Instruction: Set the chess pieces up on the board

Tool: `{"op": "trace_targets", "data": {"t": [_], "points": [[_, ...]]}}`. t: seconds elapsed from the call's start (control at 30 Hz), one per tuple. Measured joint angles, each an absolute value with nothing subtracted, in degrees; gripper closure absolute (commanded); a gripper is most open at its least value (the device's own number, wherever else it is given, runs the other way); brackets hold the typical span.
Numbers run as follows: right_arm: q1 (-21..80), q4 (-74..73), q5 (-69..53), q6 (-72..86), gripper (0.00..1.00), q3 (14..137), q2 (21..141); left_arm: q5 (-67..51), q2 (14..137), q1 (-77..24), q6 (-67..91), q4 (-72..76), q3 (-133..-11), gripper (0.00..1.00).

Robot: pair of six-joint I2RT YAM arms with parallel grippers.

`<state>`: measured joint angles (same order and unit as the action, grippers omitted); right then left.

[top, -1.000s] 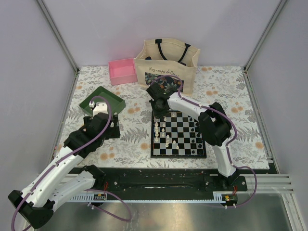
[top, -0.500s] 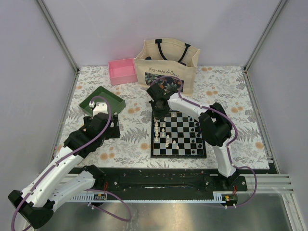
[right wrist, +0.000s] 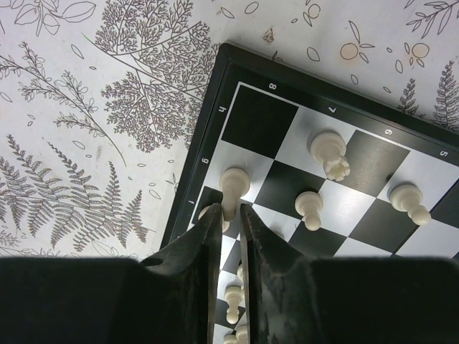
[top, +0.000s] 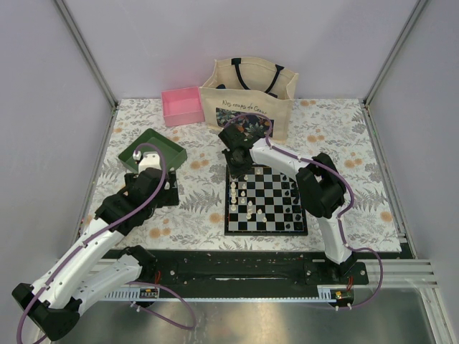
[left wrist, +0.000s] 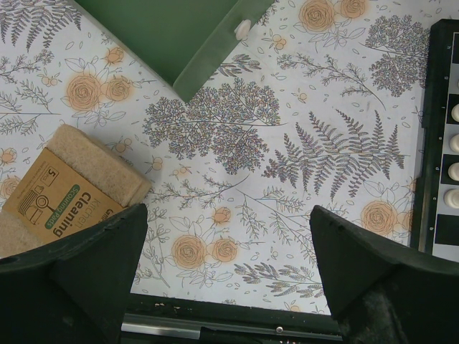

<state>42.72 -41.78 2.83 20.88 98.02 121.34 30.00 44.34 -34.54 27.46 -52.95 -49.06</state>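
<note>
The board (top: 267, 212) lies in front of the right arm, with white chess pieces (top: 244, 198) on its left columns and black ones (top: 295, 192) on its right. My right gripper (right wrist: 229, 208) hangs over the board's far left corner (right wrist: 208, 143), shut on a cream-white piece (right wrist: 235, 185) that stands on an edge square. Other white pieces (right wrist: 329, 154) stand free nearby. My left gripper (left wrist: 226, 211) is open above the flowered cloth, left of the board's edge (left wrist: 436, 143), with nothing between its fingers.
A green tray (top: 153, 149) sits at the back left, with a small white piece (left wrist: 242, 29) on its rim. A packaged sponge (left wrist: 64, 193) lies by the left fingers. A pink box (top: 183, 106) and a tote bag (top: 247, 97) stand at the back.
</note>
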Motion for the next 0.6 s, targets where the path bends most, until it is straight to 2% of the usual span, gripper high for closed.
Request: {"op": "trace_targets", "data": {"t": [0.27, 0.6], "points": [[42.7, -41.8, 2.9, 20.8, 0.6, 98.0, 121.3, 30.0, 44.3, -34.5, 27.5, -52.9, -49.1, 0.01], [42.7, -42.7, 5.1, 20.0, 0.56, 99.2, 120.3, 30.0, 44.3, -34.5, 27.5, -52.9, -49.1, 0.01]]}}
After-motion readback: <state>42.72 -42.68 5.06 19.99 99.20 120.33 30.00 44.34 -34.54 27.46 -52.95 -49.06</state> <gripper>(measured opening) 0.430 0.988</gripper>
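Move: The white chess piece just placed stands upright right at the right hand, its head between the barely parted fingertips and its middle about 2 cm below. From this hand a crowned white piece is about 3 cm ahead and 4 cm right, a pawn some 4 cm right and level, and another white piece 3 cm straight back. From the left hand the placed piece lies about 12 cm ahead, 22 cm right and 14 cm below. The white piece on the left edge file, second square from the far corner, is let go: the right fingers spread to roughly twice their gap while the hand stays put. The hand then starts to rise off its head, about 1.5 cm up with a slight forward drift. ##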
